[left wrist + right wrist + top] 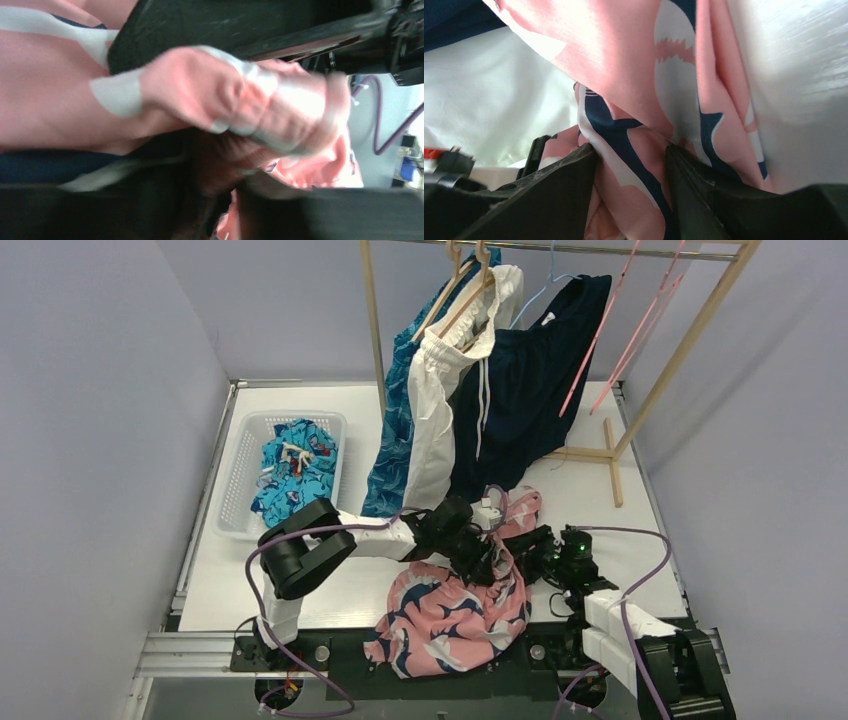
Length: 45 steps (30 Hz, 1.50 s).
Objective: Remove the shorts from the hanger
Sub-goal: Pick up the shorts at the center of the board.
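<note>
The pink-and-navy shark-print shorts (450, 615) lie bunched at the table's front edge, off any hanger. My left gripper (487, 545) and right gripper (530, 552) meet at their upper edge. In the right wrist view the gripper (631, 155) is part open around a fold of the shark-print shorts (624, 60). The blurred left wrist view shows pink cloth (210, 95) pinched in the gripper (228, 200). White drawstring shorts (435, 410) and blue leaf-pattern shorts (395, 450) hang from wooden hangers (470, 290). Plain navy shorts (530, 380) hang beside them.
A wooden clothes rack (690, 350) stands at the back, with two bare pink hangers (610, 340) on its rail. A white basket (240, 440) at the left holds teal print shorts (295, 470). Grey walls close in on both sides.
</note>
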Motion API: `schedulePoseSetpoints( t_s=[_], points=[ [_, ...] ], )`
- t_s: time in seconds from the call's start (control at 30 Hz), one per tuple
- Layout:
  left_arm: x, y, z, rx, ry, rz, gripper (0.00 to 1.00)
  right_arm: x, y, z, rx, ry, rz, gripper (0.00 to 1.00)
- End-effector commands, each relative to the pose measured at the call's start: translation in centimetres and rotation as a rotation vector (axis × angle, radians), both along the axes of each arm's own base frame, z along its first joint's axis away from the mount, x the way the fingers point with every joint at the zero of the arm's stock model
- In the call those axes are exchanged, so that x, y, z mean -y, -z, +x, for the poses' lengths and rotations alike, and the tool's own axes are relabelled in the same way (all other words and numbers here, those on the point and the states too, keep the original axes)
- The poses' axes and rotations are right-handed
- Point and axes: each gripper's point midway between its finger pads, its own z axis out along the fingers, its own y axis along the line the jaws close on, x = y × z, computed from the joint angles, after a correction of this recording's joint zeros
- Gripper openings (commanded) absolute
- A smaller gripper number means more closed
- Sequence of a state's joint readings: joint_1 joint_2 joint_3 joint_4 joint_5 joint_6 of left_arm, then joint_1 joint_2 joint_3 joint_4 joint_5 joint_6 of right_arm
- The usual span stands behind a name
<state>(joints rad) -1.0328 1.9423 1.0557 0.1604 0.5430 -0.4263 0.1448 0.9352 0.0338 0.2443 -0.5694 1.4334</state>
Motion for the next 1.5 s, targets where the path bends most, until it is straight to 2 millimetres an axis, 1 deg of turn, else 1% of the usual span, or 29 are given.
schedulePoseSetpoints(
  t_s=[0.0, 0.03, 0.07, 0.13, 0.2, 0.23, 0.3, 0.37, 0.47, 0.57, 0.63, 0.73, 0.87, 0.93, 0.97, 1.0, 1.03, 1.13, 1.17, 1.2, 1.4, 1.47],
  points=[
    [1.5, -1.5, 1.4, 0.041, -0.047, -0.039, 0.15, -1.1, -2.4, 0.7, 0.078, -0.037, 0.079, 0.53],
    [1.3, -1.8, 1.6, 0.056, -0.056, -0.039, 0.04, -1.1, -2.5, 0.8, 0.082, -0.035, 0.08, 0.53],
    [1.0, -2.4, 1.8, 0.076, -0.066, -0.039, 0.0, -1.0, -2.6, 0.9, 0.081, -0.03, 0.078, 0.54],
    [0.1, -3.5, 2.3, 0.132, -0.094, -0.027, 0.0, -0.7, -2.9, 1.2, 0.082, -0.018, 0.065, 0.58],
    [-1.2, -4.8, 2.5, 0.184, -0.111, -0.011, 0.0, -0.1, -2.8, 1.4, 0.073, 0.008, 0.031, 0.64],
    [-1.9, -6.4, 2.6, 0.218, -0.124, -0.024, 0.0, 0.3, -3.0, 1.6, 0.078, 0.023, 0.009, 0.67],
    [-3.6, -8.0, 2.9, 0.271, -0.169, -0.017, 0.0, 1.4, -3.1, 2.0, 0.074, 0.068, -0.047, 0.74],
    [-5.5, -9.8, 3.1, 0.322, -0.215, -0.02, 0.0, 2.5, -2.8, 1.9, 0.049, 0.115, -0.107, 0.8],
    [-8.7, -12.6, 3.8, 0.395, -0.311, -0.014, 0.0, 4.0, -3.1, 2.1, 0.051, 0.183, -0.169, 0.84],
    [-12.1, -15.4, 4.2, 0.448, -0.394, -0.001, 0.0, 5.0, -3.1, 2.0, 0.045, 0.235, -0.203, 0.86],
    [-14.5, -17.1, 4.5, 0.484, -0.465, 0.026, 0.0, 5.4, -3.0, 1.9, 0.037, 0.254, -0.213, 0.86],
    [-18.2, -20.2, 4.9, 0.543, -0.578, 0.04, 0.0, 5.6, -2.6, 1.8, 0.019, 0.266, -0.214, 0.86],
    [-23.7, -24.2, 5.9, 0.62, -0.8, 0.073, 0.0, 5.6, -2.2, 1.9, 0.0, 0.265, -0.212, 0.86],
    [-26.4, -25.7, 6.3, 0.654, -0.906, 0.116, 0.0, 5.5, -2.1, 2.0, -0.006, 0.261, -0.208, 0.87],
    [-28.1, -26.2, 6.8, 0.68, -0.975, 0.156, 0.0, 5.4, -2.0, 2.1, -0.007, 0.258, -0.206, 0.87],
    [-29.0, -26.8, 6.8, 0.69, -1.004, 0.177, 0.0, 5.4, -2.0, 2.1, -0.008, 0.255, -0.203, 0.87],
    [-30.5, -27.3, 7.0, 0.717, -1.057, 0.223, 0.0, 5.3, -2.0, 2.3, -0.01, 0.254, -0.202, 0.87],
    [-32.2, -29.3, 7.3, 0.76, -1.115, 0.26, 0.0, 5.2, -1.9, 2.5, -0.015, 0.246, -0.198, 0.87],
    [-32.8, -30.3, 7.4, 0.772, -1.142, 0.264, 0.0, 5.1, -1.9, 2.5, -0.017, 0.243, -0.2, 0.87],
    [-33.4, -30.6, 7.5, 0.789, -1.162, 0.286, 0.0, 5.1, -1.9, 2.5, -0.018, 0.24, -0.201, 0.87],
    [-38.3, -35.6, 7.9, 0.932, -1.365, 0.392, 0.0, 5.2, -1.6, 2.7, -0.022, 0.248, -0.204, 0.87],
    [-39.6, -37.4, 8.0, 0.99, -1.416, 0.433, 0.0, 5.2, -1.6, 2.8, -0.021, 0.252, -0.201, 0.87]
  ],
)
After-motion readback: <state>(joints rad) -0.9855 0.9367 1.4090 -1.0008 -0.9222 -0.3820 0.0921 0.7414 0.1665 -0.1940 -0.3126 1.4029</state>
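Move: The pink shorts lie bunched under and around the left hand, their middle some 4 cm back and 5 cm to its left, 2 cm lower; folds of them already stand between its half-closed fingers. The basket they go to is about 20 cm ahead and 40 cm to its left, and the white shorts hang roughly 22 cm ahead, 11 cm left and some 25 cm up. From the right hand the pink shorts' middle is about 7 cm back and 8 cm left. Left fingers pinch shut on the waistband of the pink shorts almost in place, then carry it up about 32 cm and left about 35 cm towards the basket, drifting forward too, while the wrist swings counter-clockwise until the fingers, first pointing right, point forward. The right fingers open wide and that hand backs off the cloth some 5 cm to the right, rising a little and sinking again. ##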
